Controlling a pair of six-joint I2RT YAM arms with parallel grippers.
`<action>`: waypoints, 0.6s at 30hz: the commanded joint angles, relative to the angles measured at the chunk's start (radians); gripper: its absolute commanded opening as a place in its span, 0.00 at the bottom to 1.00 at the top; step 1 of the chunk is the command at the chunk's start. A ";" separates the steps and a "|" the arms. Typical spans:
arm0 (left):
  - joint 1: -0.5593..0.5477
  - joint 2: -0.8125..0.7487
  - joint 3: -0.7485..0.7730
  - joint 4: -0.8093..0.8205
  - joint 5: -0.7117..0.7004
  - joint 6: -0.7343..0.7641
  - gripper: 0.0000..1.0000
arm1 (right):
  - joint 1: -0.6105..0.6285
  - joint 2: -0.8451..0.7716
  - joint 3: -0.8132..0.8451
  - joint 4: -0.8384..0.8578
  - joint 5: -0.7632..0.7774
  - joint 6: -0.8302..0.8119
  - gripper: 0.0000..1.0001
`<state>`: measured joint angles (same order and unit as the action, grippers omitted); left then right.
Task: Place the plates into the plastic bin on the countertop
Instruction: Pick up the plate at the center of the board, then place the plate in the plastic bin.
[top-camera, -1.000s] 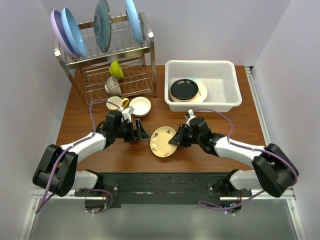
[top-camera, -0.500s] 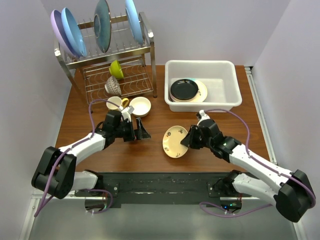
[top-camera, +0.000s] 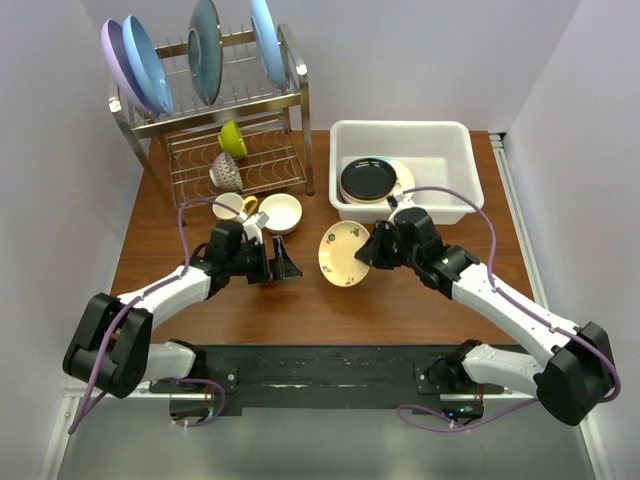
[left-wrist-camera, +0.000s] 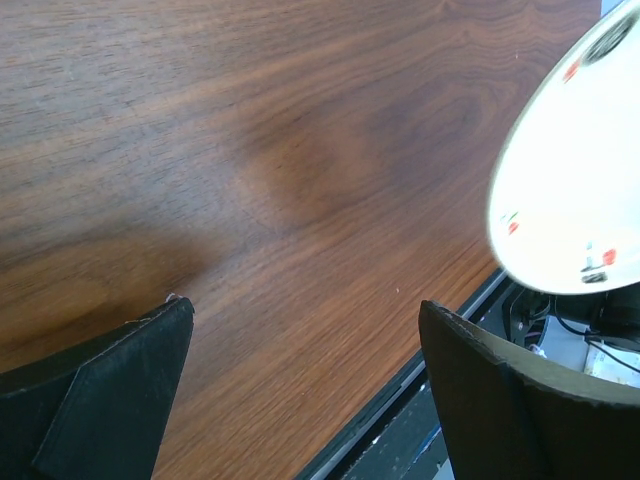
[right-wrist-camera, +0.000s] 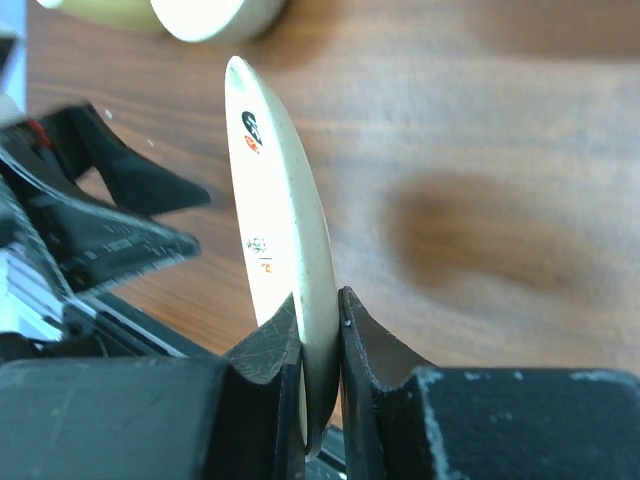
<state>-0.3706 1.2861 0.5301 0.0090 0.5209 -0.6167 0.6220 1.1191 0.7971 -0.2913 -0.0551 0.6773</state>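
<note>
A small cream plate (top-camera: 341, 254) with little painted marks hangs on edge above the countertop (top-camera: 400, 290), and my right gripper (top-camera: 371, 250) is shut on its rim. In the right wrist view the plate (right-wrist-camera: 280, 200) stands upright, clamped between the fingers of that gripper (right-wrist-camera: 320, 320). It is just in front of the white plastic bin (top-camera: 462, 203), which holds a glossy black plate (top-camera: 367, 179) lying on a cream plate (top-camera: 404, 183). To the left, low over the wood, my left gripper (top-camera: 284, 264) is open and holds nothing. Seen from the left wrist, the gripper (left-wrist-camera: 305, 330) has bare wood between its fingers and the plate (left-wrist-camera: 580, 190) at the right.
A steel wire rack (top-camera: 235, 150) stands at the back left with large blue, lilac and dark teal plates on top and a green cup (top-camera: 233, 138) and a patterned cup (top-camera: 225, 172) below. In front of it are a mug (top-camera: 233, 206) and a cream bowl (top-camera: 281, 212).
My right arm has lifted the cream plate and carried it back towards the bin. My left gripper has opened wider and stayed in place.
</note>
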 joint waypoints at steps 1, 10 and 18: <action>-0.005 -0.019 0.025 0.026 0.022 0.011 1.00 | -0.062 0.007 0.103 0.035 -0.064 -0.036 0.00; -0.005 -0.004 0.018 0.040 0.036 0.008 1.00 | -0.249 0.053 0.163 0.047 -0.187 -0.036 0.00; -0.005 -0.004 0.013 0.039 0.041 0.009 1.00 | -0.355 0.105 0.231 0.057 -0.284 -0.031 0.00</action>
<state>-0.3717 1.2865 0.5301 0.0124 0.5407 -0.6167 0.3019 1.2133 0.9470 -0.2779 -0.2619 0.6582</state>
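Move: The right hand already holds the pale floral plate by its right rim, clear of the counter. The middle of the plastic bin is about 25 cm ahead and 9 cm to the right, some 10 cm lower. The black plate in the bin is roughly 22 cm ahead and 1 cm right, and the white bowl about 13 cm ahead and 20 cm left, both some 12 cm lower. From the empty left hand, the bin's middle is about 28 cm ahead, 30 cm right and 2 cm lower. Keep the right fingers pinched on the floral plate's rim and carry it forward about 7 cm, swinging some 5 cm to the right and lifting about 4 cm, towards the plastic bin's near wall. Let the wrist turn clockwise and tip slightly as it goes, under 10 degrees each. ##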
